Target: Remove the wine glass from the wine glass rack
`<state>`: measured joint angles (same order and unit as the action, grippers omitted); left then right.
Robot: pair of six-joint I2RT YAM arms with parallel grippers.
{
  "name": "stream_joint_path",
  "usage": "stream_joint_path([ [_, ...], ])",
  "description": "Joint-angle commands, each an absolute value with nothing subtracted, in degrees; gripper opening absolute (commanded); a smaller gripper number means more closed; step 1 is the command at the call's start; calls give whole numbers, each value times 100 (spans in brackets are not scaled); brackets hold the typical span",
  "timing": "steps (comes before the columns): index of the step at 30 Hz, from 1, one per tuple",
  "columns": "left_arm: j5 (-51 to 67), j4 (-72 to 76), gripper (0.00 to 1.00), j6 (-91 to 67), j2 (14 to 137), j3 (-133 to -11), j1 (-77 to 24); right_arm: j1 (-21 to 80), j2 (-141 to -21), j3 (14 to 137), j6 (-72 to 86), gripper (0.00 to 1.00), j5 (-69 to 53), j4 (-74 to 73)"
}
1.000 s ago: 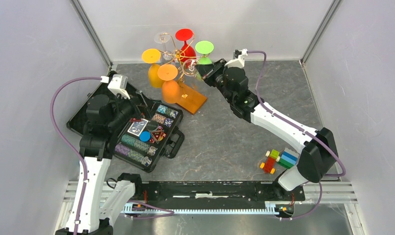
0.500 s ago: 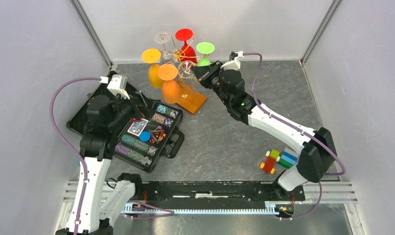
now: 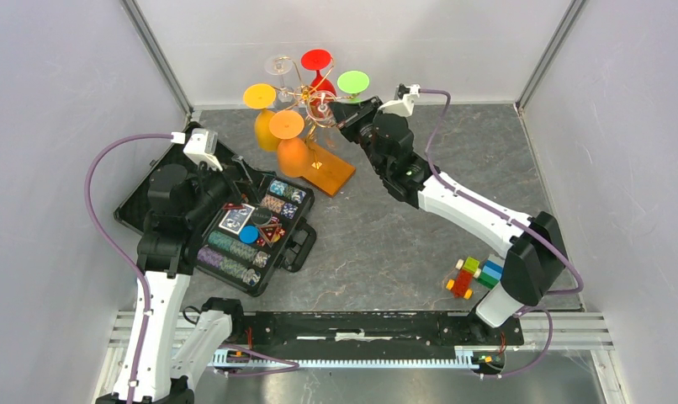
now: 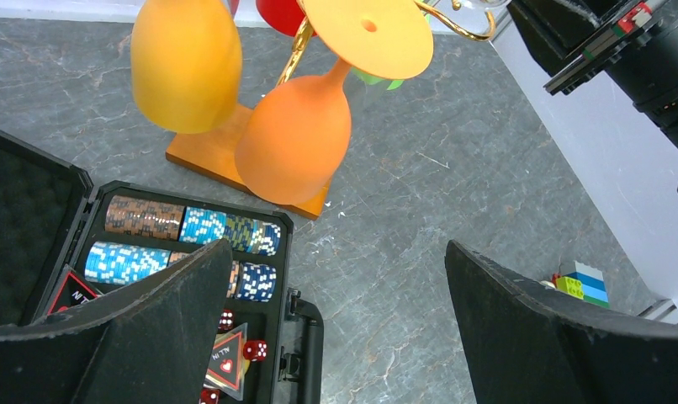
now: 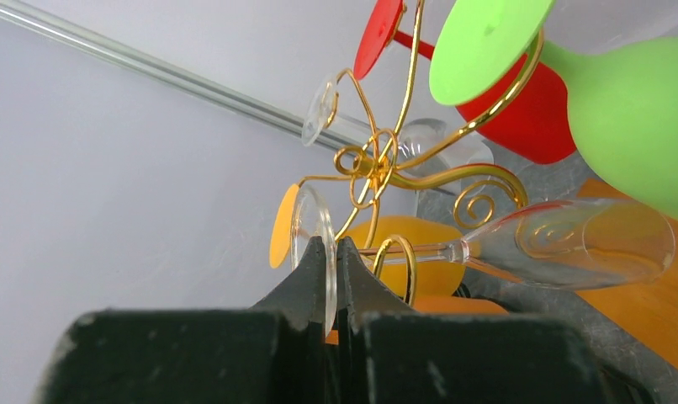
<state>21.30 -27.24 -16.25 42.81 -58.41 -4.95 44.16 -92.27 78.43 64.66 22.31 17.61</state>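
Observation:
The wine glass rack [image 3: 306, 94] is a gold wire tree on an orange-brown wooden base [image 3: 334, 172] at the back of the table. Yellow, orange, red, green and clear glasses hang from it upside down. My right gripper [image 5: 336, 252] is shut on the round foot of a clear wine glass [image 5: 571, 244]. That glass hangs upside down, its stem running through a gold loop of the rack [image 5: 373, 160]. In the top view this gripper [image 3: 340, 111] sits at the rack's right side. My left gripper [image 4: 336, 252] hangs open and empty over the case's right edge.
An open black case of poker chips [image 3: 243, 231] lies left of centre, under the left arm. Coloured toy bricks [image 3: 479, 273] sit at the right front. White walls close in the back and both sides. The orange glass [image 4: 293, 139] hangs low over the base.
The right gripper has moved up a little, carrying the clear glass by its foot. The left arm has stayed still.

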Motion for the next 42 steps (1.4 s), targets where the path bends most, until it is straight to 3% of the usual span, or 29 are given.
stream_joint_path([
  [1, 2184, -2483, 100, -1791, 4244, -5818, -475, 4430, -9171, 8237, 6488, 0, 2799, 2258],
  [14, 2337, -2479, 100, -1767, 4273, -5845, -475, 4078, -9037, 8034, 6839, 0, 2673, 2201],
  [29, 3654, -975, 100, -2671, 4415, -5597, -722, 4077, -6878, 5564, 7352, 0, 2172, 2399],
  [36, 3568, 698, 100, -2810, 4849, -5258, -2029, 4093, -5458, 4946, 7504, 0, 1808, 1573],
  [42, 3837, 1257, 100, -1439, 5776, -5577, -3346, 4096, -4628, 4842, 7695, 0, 1214, 828],
])
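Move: The right hand already pinches the foot rim of the clear glass, whose middle lies about 2 cm ahead, 2 cm left and 9 cm below. The rack's hub is some 5 cm ahead and 5 cm left; the green glass is about 6 cm ahead, 5 cm right, the orange one 4 cm back, 8 cm left. From the left hand the clear glass is roughly 18 cm ahead, 12 cm right and 5 cm lower. Keeping its pinch on the clear glass's foot, the right hand eases forward, right and up 2-4 cm, dips, then draws back and right out of the rack, rising at the end, some 13 cm each way overall, its left side rolling up slightly. Late on, the wide-open left hand swings about 15 cm right towards the glass, turning some 35 degrees clockwise. ##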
